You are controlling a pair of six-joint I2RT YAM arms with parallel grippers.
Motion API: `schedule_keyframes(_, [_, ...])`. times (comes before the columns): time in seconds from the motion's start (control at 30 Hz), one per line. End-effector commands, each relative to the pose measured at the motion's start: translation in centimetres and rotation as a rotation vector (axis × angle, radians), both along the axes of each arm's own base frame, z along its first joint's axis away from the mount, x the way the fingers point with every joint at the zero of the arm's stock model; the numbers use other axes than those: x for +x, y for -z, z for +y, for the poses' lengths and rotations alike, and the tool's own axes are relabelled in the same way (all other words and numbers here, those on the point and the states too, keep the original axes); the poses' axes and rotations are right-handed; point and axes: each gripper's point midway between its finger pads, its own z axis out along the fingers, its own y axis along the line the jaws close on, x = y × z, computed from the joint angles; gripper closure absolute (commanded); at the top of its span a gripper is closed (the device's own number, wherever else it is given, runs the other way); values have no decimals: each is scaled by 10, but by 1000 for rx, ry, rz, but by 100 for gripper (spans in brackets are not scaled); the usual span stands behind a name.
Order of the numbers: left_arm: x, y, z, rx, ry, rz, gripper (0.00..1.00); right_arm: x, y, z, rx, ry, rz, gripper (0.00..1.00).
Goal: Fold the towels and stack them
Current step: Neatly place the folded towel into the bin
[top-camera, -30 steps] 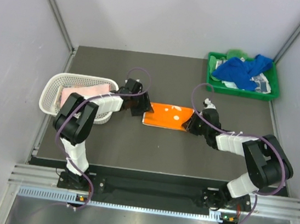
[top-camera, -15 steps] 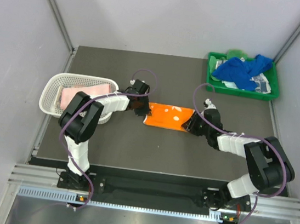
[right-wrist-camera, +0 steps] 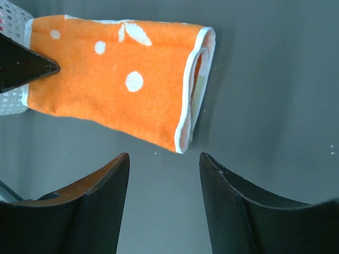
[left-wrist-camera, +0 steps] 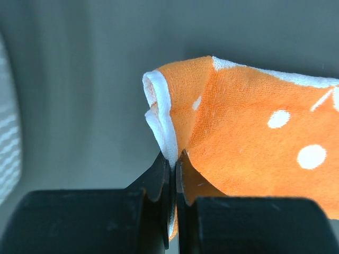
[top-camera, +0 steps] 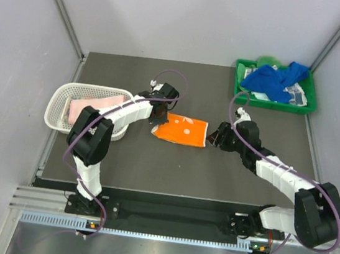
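A folded orange towel [top-camera: 182,129] with white dots lies flat on the dark table. My left gripper [top-camera: 158,120] is shut on its white-edged left corner, which the left wrist view shows pinched between the fingers [left-wrist-camera: 173,161] with the orange towel [left-wrist-camera: 249,132] spreading away to the right. My right gripper [top-camera: 215,137] stands open just off the towel's right end, apart from it. In the right wrist view the orange towel [right-wrist-camera: 116,84] lies beyond my right gripper [right-wrist-camera: 164,159], which holds nothing. A pink towel [top-camera: 94,105] lies in the basket. A blue towel [top-camera: 273,78] is heaped in the tray.
The white perforated basket [top-camera: 57,114] stands at the left, close behind my left arm; a bit of it shows in the right wrist view as white mesh [right-wrist-camera: 11,100]. The green tray [top-camera: 311,102] sits at the back right corner. Grey walls enclose the table.
My left gripper has shut on the towel's left corner and drawn the towel slightly left, turning it. My right gripper has opened, let go of the right end and backed off.
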Motion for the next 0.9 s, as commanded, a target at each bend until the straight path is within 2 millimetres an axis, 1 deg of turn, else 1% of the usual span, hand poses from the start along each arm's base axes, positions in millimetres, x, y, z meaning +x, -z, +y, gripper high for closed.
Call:
schedule_keyframes(0.0, [4, -49, 29, 140, -42, -101, 100, 9, -31, 1, 6, -21, -80, 44])
schedule_keyframes(0.07, [3, -66, 44, 195, -74, -134, 100, 8, -34, 3, 17, -28, -85, 44])
schedule_keyframes(0.1, [3, -78, 51, 211, -90, -161, 100, 7, -34, 4, 16, -31, -84, 44])
schedule_keyframes(0.13, [0, -85, 58, 235, -99, -171, 100, 6, -33, 5, 15, -36, -81, 44])
schedule_keyframes(0.2, [0, -96, 74, 249, -127, -194, 100, 2, -33, 8, 12, -51, -75, 45])
schedule_keyframes(0.23, [-2, -107, 82, 236, -142, -215, 100, 1, -33, 10, 9, -59, -74, 45])
schedule_keyframes(0.27, [0, -113, 94, 241, -161, -229, 100, 0, -34, 13, 3, -69, -78, 45])
schedule_keyframes(0.3, [-3, -122, 106, 249, -180, -253, 100, -1, -34, 13, -2, -72, -74, 45])
schedule_keyframes(0.33, [-3, -126, 114, 250, -195, -263, 100, -1, -35, 14, -4, -77, -77, 45])
schedule_keyframes(0.37, [-1, -131, 131, 254, -228, -275, 100, -2, -35, 14, -8, -80, -78, 45])
schedule_keyframes(0.4, [-5, -134, 142, 251, -245, -285, 100, -3, -36, 15, -7, -83, -81, 45])
schedule_keyframes(0.43, [-5, -135, 150, 251, -258, -290, 100, -3, -35, 16, -7, -85, -81, 45])
schedule_keyframes(0.47, [-4, -137, 165, 261, -282, -294, 100, -4, -35, 18, -7, -90, -81, 45])
schedule_keyframes(0.5, [-7, -138, 172, 266, -295, -302, 100, -4, -36, 19, -6, -92, -80, 45])
schedule_keyframes(0.57, [-8, -140, 194, 308, -338, -311, 100, -5, -36, 23, -4, -104, -81, 45])
schedule_keyframes(0.63, [-9, -140, 207, 316, -365, -312, 100, -5, -36, 24, -5, -106, -82, 46])
schedule_keyframes(0.67, [-9, -139, 219, 319, -388, -308, 100, -5, -36, 24, -8, -107, -82, 46])
schedule_keyframes(0.83, [-8, -135, 250, 328, -446, -324, 100, -5, -37, 27, -14, -113, -82, 48])
schedule_keyframes(0.87, [-8, -133, 260, 329, -464, -317, 100, -6, -36, 27, -16, -115, -78, 48])
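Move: About 30 cm to the left of the left hand and 2 cm farther out stands the white bin, its middle roughly level with the fingertips in height. In the bin, the pink folded towel lies some 26 cm left of that hand, 5 cm ahead and 2 cm below. The middle of the orange towel, pinched by its left end, is about 10 cm to the hand's right, level with it fore and aft, 3 cm lower. From the right hand the bin is roughly 52 cm left, 9 cm ahead, 2 cm below. Keeping its shut pinch on the left end of the orange towel, the left hand sweeps about 24 cm to the left and over the white bin's right rim, climbing some 13 cm on the way and sinking a couple of centimetres at the end. The wrist swings roughly 25 degrees counter-clockwise while the hand's left side tilts up. ##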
